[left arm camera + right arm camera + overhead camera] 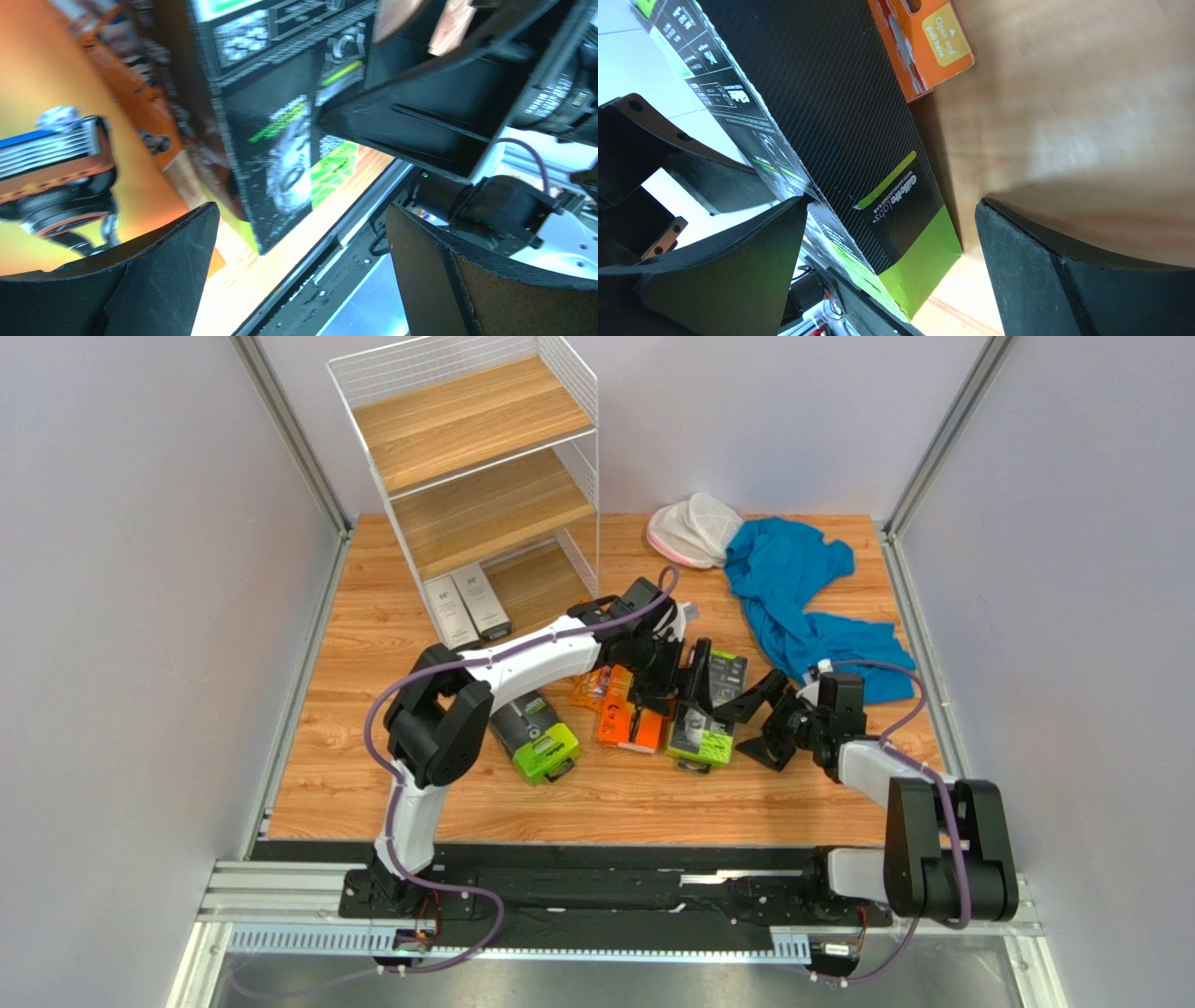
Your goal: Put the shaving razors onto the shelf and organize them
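The shelf [470, 462] stands at the back left, a white wire rack with wooden tiers. The shaving razors lie in a cluster at mid-table. One black pack with a lime end [706, 714] is propped up between both grippers, and another [540, 738] lies under my left forearm. Orange packs [629, 721] sit between them. My left gripper [676, 672] is open beside the propped pack [281, 140], with an orange Gillette box [56, 161] to its left. My right gripper [892, 266] is open, and the pack's lime end [913, 259] lies between its fingers.
Two slim grey-white boxes [470, 609] stand on the shelf's bottom tier. A blue cloth [807, 602] and a white-and-pink fabric item [694, 529] lie at the back right. Grey walls close in both sides.
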Controlling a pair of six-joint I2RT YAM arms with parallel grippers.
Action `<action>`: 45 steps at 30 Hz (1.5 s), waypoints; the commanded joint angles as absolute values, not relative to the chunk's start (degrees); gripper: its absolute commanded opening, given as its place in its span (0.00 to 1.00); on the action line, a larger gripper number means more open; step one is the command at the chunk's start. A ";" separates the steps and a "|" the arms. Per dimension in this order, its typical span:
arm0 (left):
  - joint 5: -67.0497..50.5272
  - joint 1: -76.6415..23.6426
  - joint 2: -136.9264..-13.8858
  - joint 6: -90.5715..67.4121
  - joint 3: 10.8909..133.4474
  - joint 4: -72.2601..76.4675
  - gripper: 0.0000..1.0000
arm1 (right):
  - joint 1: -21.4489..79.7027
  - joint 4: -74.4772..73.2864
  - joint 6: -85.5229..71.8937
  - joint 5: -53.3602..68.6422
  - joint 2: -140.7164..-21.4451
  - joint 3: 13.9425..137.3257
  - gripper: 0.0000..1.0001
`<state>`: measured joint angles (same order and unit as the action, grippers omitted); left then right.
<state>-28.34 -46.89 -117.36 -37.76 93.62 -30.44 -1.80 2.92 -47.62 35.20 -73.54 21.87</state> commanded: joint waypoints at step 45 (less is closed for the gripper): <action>-29.36 -40.43 -83.25 -39.72 68.65 -18.81 0.96 | -0.88 24.88 -54.06 54.93 -62.94 24.34 0.22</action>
<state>-29.47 -41.60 -90.04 -40.34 72.66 -22.28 -1.17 30.00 -57.04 50.94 -69.43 19.73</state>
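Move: Low on the right, the open right hand is about to take the black-and-green razor box; its middle is about 4 cm ahead, 5 cm to the left and 1 cm lower. The large orange razor pack lies roughly 5 cm ahead and 15 cm left, 2 cm lower, and the blue cloth some 20 cm ahead and 10 cm right. From the open left hand, that black-and-green box is about 1 cm ahead, 4 cm right and 8 cm below. Sliding forward about 4 cm and a little left along the black-and-green box's right side, the right hand closes across its thickness near the green end, then lifts it, mostly in the last half second, some 7 cm, drifting back as the fingertips tip up. The left hand, still open, eases slightly forward and down, then pulls away left and up by 7 to 10 cm. ##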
